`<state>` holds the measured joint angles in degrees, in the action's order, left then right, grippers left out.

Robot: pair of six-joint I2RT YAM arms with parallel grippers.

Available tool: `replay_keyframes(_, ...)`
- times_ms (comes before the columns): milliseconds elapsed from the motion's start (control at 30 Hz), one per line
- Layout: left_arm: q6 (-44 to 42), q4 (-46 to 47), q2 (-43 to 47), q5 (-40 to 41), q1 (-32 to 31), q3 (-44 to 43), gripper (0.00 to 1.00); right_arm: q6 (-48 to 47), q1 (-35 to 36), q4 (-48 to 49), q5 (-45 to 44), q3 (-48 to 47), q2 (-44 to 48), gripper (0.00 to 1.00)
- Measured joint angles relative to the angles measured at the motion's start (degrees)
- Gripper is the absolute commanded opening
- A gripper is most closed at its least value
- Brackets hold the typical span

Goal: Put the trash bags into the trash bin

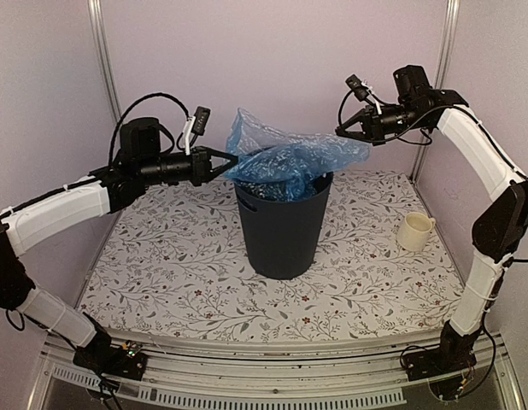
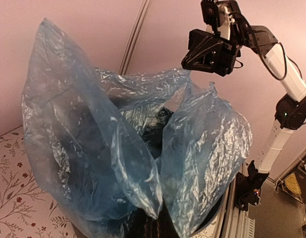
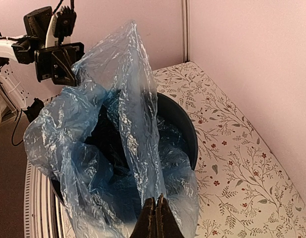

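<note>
The light-blue trash bag (image 1: pixel 290 158) billows out of the top of the dark trash bin (image 1: pixel 281 231), which stands upright mid-table. Part of the bag hangs inside the bin and part spreads above its rim (image 3: pixel 185 124). My left gripper (image 1: pixel 230 161) is shut on the bag's left edge at rim height. In the left wrist view the bag (image 2: pixel 93 139) covers most of the fingers. My right gripper (image 1: pixel 339 132) is up at the bag's right side. Its jaws (image 3: pixel 157 198) are pressed together, and a fold of the bag (image 3: pixel 138 124) runs into their tips.
A cream mug (image 1: pixel 414 231) stands on the floral tablecloth right of the bin. Pale walls with metal posts close in the back and sides. Both arms reach in from the near edge, one on each side of the bin.
</note>
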<state>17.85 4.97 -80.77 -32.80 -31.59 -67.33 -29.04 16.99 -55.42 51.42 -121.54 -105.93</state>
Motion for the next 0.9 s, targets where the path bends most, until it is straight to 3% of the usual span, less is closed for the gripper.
replay_keyframes(267, 1.68, 5.31, -7.30, -2.58, 0.02, -3.39, 0.00, 2.71, 0.00, 2.71, -0.42, 0.00, 1.46, 0.04)
replay_keyframes(333, 1.73, 5.90, -8.94, -3.10, 0.02, -4.70, 0.00, 2.86, 0.00, 3.02, -1.66, 0.00, 1.46, 0.21)
replay_keyframes(400, 1.73, 6.16, -10.25, -3.89, 0.04, -5.75, 0.00, 3.30, 0.00, 3.15, -3.72, 0.00, 1.46, 0.52)
replay_keyframes(433, 1.73, 6.32, -10.75, -4.22, 0.04, -6.10, 0.00, 3.32, -0.02, 3.21, -4.94, 0.00, 1.46, 0.62)
replay_keyframes(500, 1.73, 6.36, -11.50, -4.63, 0.07, -6.64, 0.00, 3.37, -0.11, 3.26, -6.91, -0.02, 1.46, 0.71)
replay_keyframes(667, 1.88, 6.38, -11.93, -5.79, 0.13, -6.91, 0.00, 1.73, -0.55, 1.36, -9.05, -3.43, -1.20, 0.77)
replay_keyframes(900, 1.88, 6.34, -11.61, -5.84, 0.13, -6.93, 0.00, -2.58, -0.48, -4.31, -2.58, -3.98, -3.96, 0.76)
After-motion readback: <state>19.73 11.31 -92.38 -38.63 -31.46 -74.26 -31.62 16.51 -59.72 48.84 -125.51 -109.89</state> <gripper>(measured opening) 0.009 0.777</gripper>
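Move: The left gripper already pinches the trash bag's left edge. The bag's middle lies about 11 cm to its right and 4 cm below; the trash bin's middle is some 10 cm right, 4 cm back and 20 cm below. From the right gripper, shut at the bag's far right edge, the bag's middle is about 9 cm left, 6 cm back and 8 cm below, and the mug is 19 cm right, 5 cm back and 33 cm below. Bring the left gripper about 5 cm right and forward, over the near-left part of the bin mouth, keeping its pinch on the trash bag, then hold there. With the right, lift slightly, ease forward about 3 cm while opening the fingers wide to let go of the bag's edge, then turn back and sink nearly 4 cm from the top of the lift. ##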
